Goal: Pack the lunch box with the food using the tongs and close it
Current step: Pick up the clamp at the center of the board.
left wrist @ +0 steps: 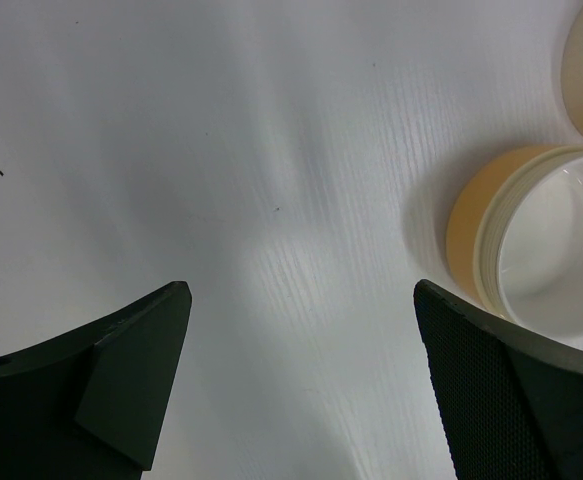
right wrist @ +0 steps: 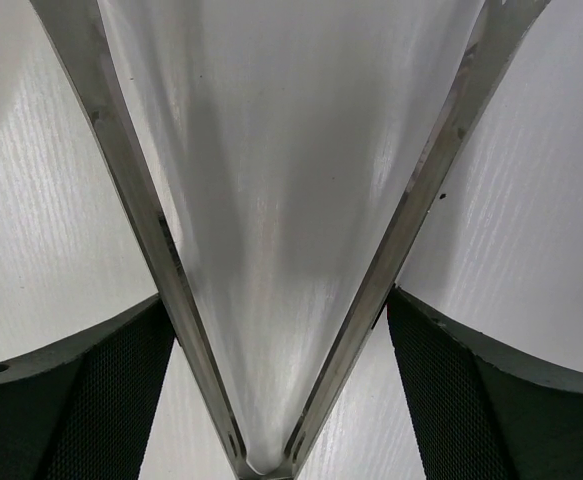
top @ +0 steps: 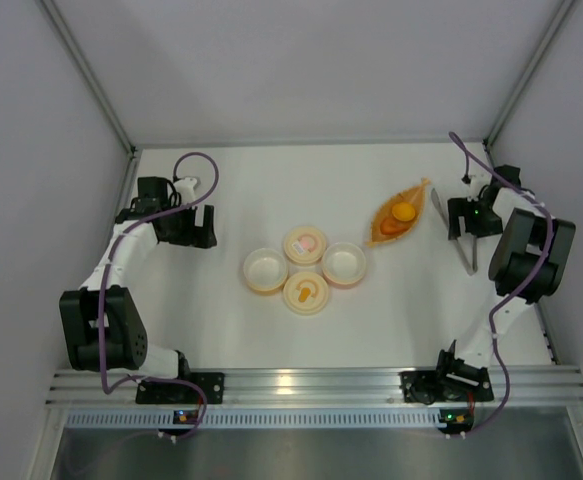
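Note:
The tongs [right wrist: 131, 190] fill the right wrist view as a silver V with its joint nearest the camera. My right gripper [right wrist: 276, 305] straddles them, one finger touching the outer side of each arm. From above, that gripper [top: 459, 218] sits right of the orange leaf dish, with the tongs [top: 469, 258] poking out below it. The food, an orange-yellow ball [top: 403, 211] and an orange wedge [top: 391, 227], lies in the dish. The lunch box tubs, yellow-orange [top: 265, 270] and pink [top: 343, 263], stand open at mid-table. My left gripper [top: 199, 226] is open and holds nothing.
Two cream lids [top: 305, 245] [top: 307, 292] lie between the tubs. The orange leaf dish [top: 383, 236] is right of them. In the left wrist view the yellow-orange tub [left wrist: 471, 225] is right of the open left gripper [left wrist: 301, 290], over bare table. Grey walls enclose the table.

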### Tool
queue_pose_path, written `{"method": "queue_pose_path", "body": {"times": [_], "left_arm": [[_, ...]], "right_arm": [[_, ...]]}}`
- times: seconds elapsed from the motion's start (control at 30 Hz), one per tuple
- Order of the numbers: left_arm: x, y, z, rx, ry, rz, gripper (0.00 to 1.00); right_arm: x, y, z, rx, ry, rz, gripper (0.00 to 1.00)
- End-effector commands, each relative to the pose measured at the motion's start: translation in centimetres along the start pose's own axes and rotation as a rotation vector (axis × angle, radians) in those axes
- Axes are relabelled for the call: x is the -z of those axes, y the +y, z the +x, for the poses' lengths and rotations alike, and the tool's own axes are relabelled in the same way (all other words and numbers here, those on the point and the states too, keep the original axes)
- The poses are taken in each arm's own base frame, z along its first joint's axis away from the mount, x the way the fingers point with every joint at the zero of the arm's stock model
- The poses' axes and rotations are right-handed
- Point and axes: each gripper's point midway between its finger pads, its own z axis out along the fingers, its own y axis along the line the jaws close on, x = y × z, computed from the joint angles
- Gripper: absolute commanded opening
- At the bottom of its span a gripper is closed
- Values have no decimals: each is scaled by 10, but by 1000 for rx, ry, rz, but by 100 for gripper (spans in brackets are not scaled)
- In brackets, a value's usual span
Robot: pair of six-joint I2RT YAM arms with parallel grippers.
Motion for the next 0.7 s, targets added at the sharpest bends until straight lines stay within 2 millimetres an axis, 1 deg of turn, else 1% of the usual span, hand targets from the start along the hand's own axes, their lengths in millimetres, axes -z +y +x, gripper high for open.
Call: {"method": "queue_pose_path", "body": {"times": [0.0, 0.03, 0.17, 0.37, 0.43, 0.53, 0.57, 0.6, 0.63, 0.67], "left_arm": [[9, -1, -23, -26, -69, 4, 98], [9, -1, -23, -25, -70, 2, 98], [8, -1, -24, -25, -69, 4, 98], [7, 1, -23, -28, -66, -5, 98], [6, 1, -22, -25, -62, -3, 98], [3, 1, -22, -21, -58, 2, 98], [3, 1, -23, -20, -60, 4, 98], [3, 1, -23, -22, -61, 5, 98], [3, 1, -24, -21, -61, 5, 98], [3, 1, -24, -23, -60, 7, 98]], "right_arm": [[-20, -2, 45, -29, 174, -26, 84], [-21, -1, 48, -33, 190, -31, 83], [-21, -2, 47, -37, 214, -30, 83], [-21, -2, 50, -42, 248, -30, 80], [-21, -3, 49, -43, 249, -22, 78], [-19, 0, 47, -40, 237, -29, 61], [-18, 3, 48, -34, 233, -43, 57], [-17, 7, 45, -32, 210, -64, 50], [-10, 8, 39, -28, 181, -68, 48], [-7, 12, 38, -24, 169, -88, 46]]}}
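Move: The open clamp already lies between the right hand's spread fingers. Its middle is about 1 cm ahead of that hand, centred left to right and some 1 cm below, with the hinge towards the base. The orange food tray stands roughly 17 cm to the left and 3 cm farther out; the rightmost open box is about 30 cm left and 8 cm back. From the left hand, the clamp is some 61 cm right, 3 cm ahead and 10 cm lower. The right hand stays low over the board around the clamp, easing only about 1 cm to its right at the same height while the wrist tilts some 5 degrees, so that the fingertips swing slightly back towards the base. Late on, the fingers close from wide open to about half, their pads on the outer sides of both clamp legs, a little way out from the hinge, squeezing the legs in towards each other. ##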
